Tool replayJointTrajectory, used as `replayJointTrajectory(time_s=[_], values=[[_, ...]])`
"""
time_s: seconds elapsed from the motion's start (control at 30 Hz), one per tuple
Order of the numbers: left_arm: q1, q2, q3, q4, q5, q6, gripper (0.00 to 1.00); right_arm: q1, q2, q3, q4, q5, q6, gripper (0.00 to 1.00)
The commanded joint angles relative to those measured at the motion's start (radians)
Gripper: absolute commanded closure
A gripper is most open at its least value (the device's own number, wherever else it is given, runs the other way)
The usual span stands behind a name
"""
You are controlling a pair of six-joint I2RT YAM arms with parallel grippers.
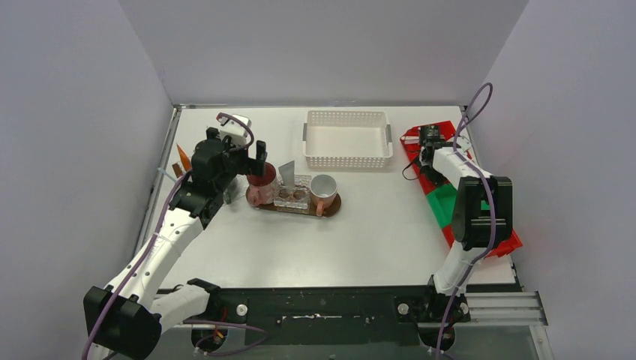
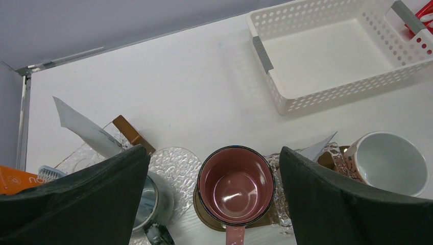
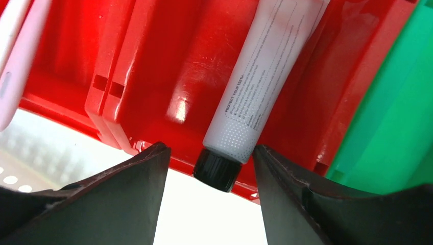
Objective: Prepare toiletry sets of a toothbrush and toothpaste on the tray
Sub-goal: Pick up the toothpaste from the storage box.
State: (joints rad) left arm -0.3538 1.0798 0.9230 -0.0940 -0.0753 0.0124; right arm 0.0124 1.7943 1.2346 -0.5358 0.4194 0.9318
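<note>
A brown tray (image 1: 335,204) holds a maroon mug (image 2: 236,186), empty, with a clear textured glass and a white mug with a pink handle (image 1: 324,191) to its right. A pale tube (image 1: 287,174) stands in the glass. My left gripper (image 2: 214,153) hangs open over the maroon mug, one finger on each side, not touching it. My right gripper (image 3: 210,149) is open in the red bin (image 3: 168,76). The black cap of a white toothpaste tube (image 3: 260,87) lies between its fingers, untouched. A pink toothbrush (image 3: 15,61) lies at the bin's left.
A white perforated basket (image 1: 347,139) stands empty behind the tray. A green bin (image 1: 448,202) adjoins the red one. Left of the maroon mug are another textured glass with a tube (image 2: 81,127) and a brown handle (image 2: 131,133), a dark mug (image 2: 148,201) and an orange pack (image 2: 15,178).
</note>
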Motion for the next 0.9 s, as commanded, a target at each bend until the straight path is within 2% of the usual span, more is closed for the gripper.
replayJointTrajectory(time_s=[0.0,0.13,0.4,0.7,0.87], values=[[-0.004,-0.015,0.012,0.023,-0.009,0.014,0.03,-0.01,0.048,0.076,-0.052,0.042,0.063,0.39],[-0.004,-0.017,0.011,0.023,-0.01,0.013,0.03,-0.011,0.075,0.096,-0.065,0.042,0.074,0.46],[-0.004,-0.017,0.008,0.028,-0.011,0.015,0.03,-0.011,0.052,0.095,-0.065,0.043,0.077,0.75],[-0.002,-0.022,0.006,0.031,-0.006,0.007,0.03,-0.01,-0.067,0.08,-0.075,0.026,0.052,0.99],[-0.001,-0.029,0.004,0.037,0.005,-0.008,0.03,-0.009,-0.142,0.049,-0.064,-0.005,0.009,1.0]])
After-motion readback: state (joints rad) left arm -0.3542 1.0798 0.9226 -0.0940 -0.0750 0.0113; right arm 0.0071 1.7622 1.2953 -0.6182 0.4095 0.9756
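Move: The right hand hangs half open at the cap end of the black-capped toothpaste tube; the tube's middle lies about 6 cm to its right, 2 cm ahead and 2 cm lower. The toothbrushes are some 11 cm ahead and 3 cm left, the green compartment about 7 cm back and 5 cm right, and the white basket roughly 12 cm ahead and 27 cm left, all about 3 cm lower. From the left hand the toothpaste is some 59 cm right, 5 cm ahead and 22 cm below. The right hand eases about 1 cm down and 1 cm forward to the toothpaste, then slips a little back while its fingers close from somewhat over half open to around two-fifths, pinching the tube from both sides just behind the black cap. Keeping that pinch, it pauses low over the box rim and then rises about 3.5 cm, ever faster and almost straight up, with the wrist barely turning. ##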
